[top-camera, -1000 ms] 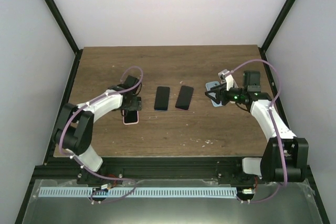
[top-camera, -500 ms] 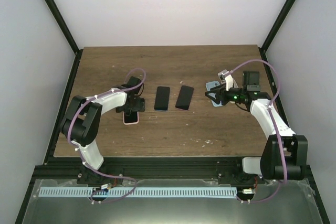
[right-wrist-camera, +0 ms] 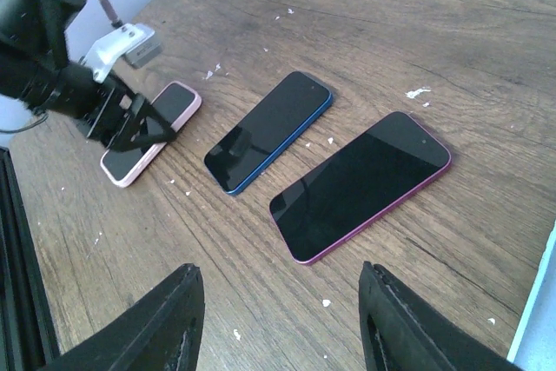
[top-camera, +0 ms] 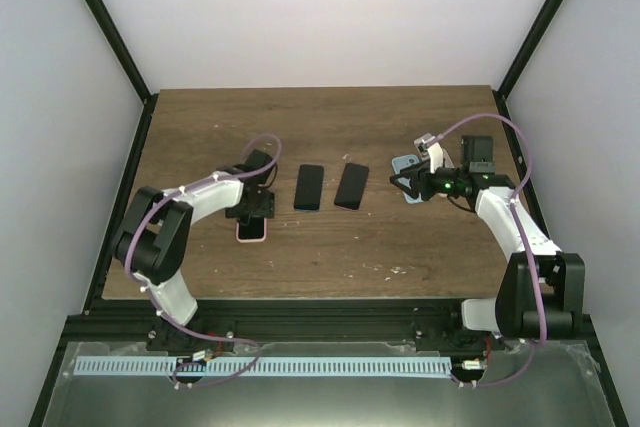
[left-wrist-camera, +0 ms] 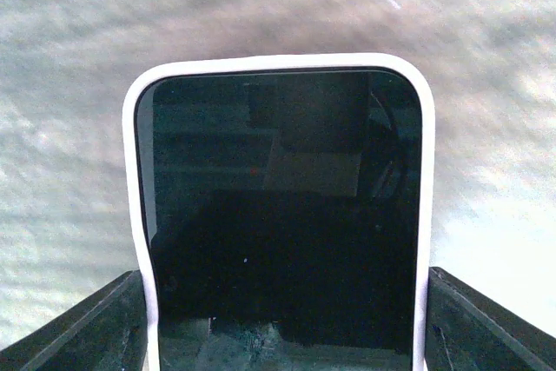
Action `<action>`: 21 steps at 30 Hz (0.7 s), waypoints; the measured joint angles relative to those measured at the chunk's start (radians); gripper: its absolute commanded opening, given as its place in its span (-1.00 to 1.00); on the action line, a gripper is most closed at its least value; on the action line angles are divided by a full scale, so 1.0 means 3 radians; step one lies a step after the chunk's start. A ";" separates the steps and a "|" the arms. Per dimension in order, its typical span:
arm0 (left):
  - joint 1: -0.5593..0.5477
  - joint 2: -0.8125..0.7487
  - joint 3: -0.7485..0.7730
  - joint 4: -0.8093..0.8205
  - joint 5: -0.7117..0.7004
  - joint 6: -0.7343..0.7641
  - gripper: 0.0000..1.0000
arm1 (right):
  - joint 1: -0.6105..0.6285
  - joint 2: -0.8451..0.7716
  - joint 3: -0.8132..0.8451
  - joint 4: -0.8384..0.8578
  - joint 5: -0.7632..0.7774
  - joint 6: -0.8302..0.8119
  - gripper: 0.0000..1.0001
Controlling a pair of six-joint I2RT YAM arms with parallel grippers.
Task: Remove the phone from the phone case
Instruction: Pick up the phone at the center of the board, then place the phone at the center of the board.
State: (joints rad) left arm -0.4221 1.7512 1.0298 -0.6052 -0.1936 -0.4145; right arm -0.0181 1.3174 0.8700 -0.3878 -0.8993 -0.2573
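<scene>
A phone (left-wrist-camera: 282, 215) with a dark screen sits in a pale pink phone case (left-wrist-camera: 278, 62), flat on the table at the left (top-camera: 252, 229). My left gripper (top-camera: 254, 207) is down over its far end. In the left wrist view one finger (left-wrist-camera: 78, 327) presses each long side of the case, so the left gripper (left-wrist-camera: 282, 319) is shut on the case. The right wrist view shows the same cased phone (right-wrist-camera: 178, 103) under the left gripper (right-wrist-camera: 130, 125). My right gripper (top-camera: 402, 185) hovers open over a light blue case, holding nothing.
A blue-edged phone (top-camera: 308, 187) and a purple-edged phone (top-camera: 351, 186) lie side by side mid-table, screens up. A light blue empty case (top-camera: 404, 164) lies under the right gripper. White crumbs dot the wood. Black frame posts stand along the table's sides.
The left gripper's jaws have narrowed onto the sides of the pink case, and the left arm has shifted slightly. The right arm has not moved.
</scene>
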 measured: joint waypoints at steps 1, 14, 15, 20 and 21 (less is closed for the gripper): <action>-0.0058 -0.0050 -0.0039 -0.0029 -0.0004 0.0008 0.44 | 0.0000 0.0000 0.0001 0.0001 -0.0001 -0.0001 0.01; -0.1703 -0.1003 -0.0426 0.0306 0.0398 0.0738 0.44 | 0.0000 0.0045 0.0004 0.0000 -0.0009 -0.0014 0.01; -0.1781 -0.0941 -0.0421 0.0333 0.0441 0.0830 0.45 | 0.0000 0.0045 0.0004 -0.0001 -0.0009 -0.0014 0.00; -0.2017 -0.0495 -0.0306 0.0352 0.0565 0.1148 0.59 | 0.0000 0.0046 0.0004 0.0000 -0.0009 -0.0014 0.00; -0.2033 -0.0399 -0.0256 0.0326 0.0580 0.1191 0.65 | 0.0000 0.0046 0.0004 0.0000 -0.0008 -0.0014 0.00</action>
State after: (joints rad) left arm -1.0321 1.6314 0.9531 -0.5076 -0.0196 -0.0570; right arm -0.0181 1.3312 0.8711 -0.3878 -0.9016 -0.2615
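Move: The bare patch at the board's near centre, where the pink-cased phone is being taken, lies about 15 cm back and 20 cm to the right of the left hand, roughly 1 cm below it. The blue-edged phone is some 7 cm ahead and 17 cm right, the purple-edged one 7 cm ahead and 28 cm right, both about 1 cm below. From the right hand, that patch is roughly 17 cm back, 18 cm left and 17 cm down. Keeping its pinch on the long sides of the pink-cased phone, the left hand carries it right and back towards the board's near centre, about 24 cm in all. The path arcs some 6 to 7 cm up, then sinks most of the way down again, while the wrist turns the phone roughly 55 degrees clockwise. ##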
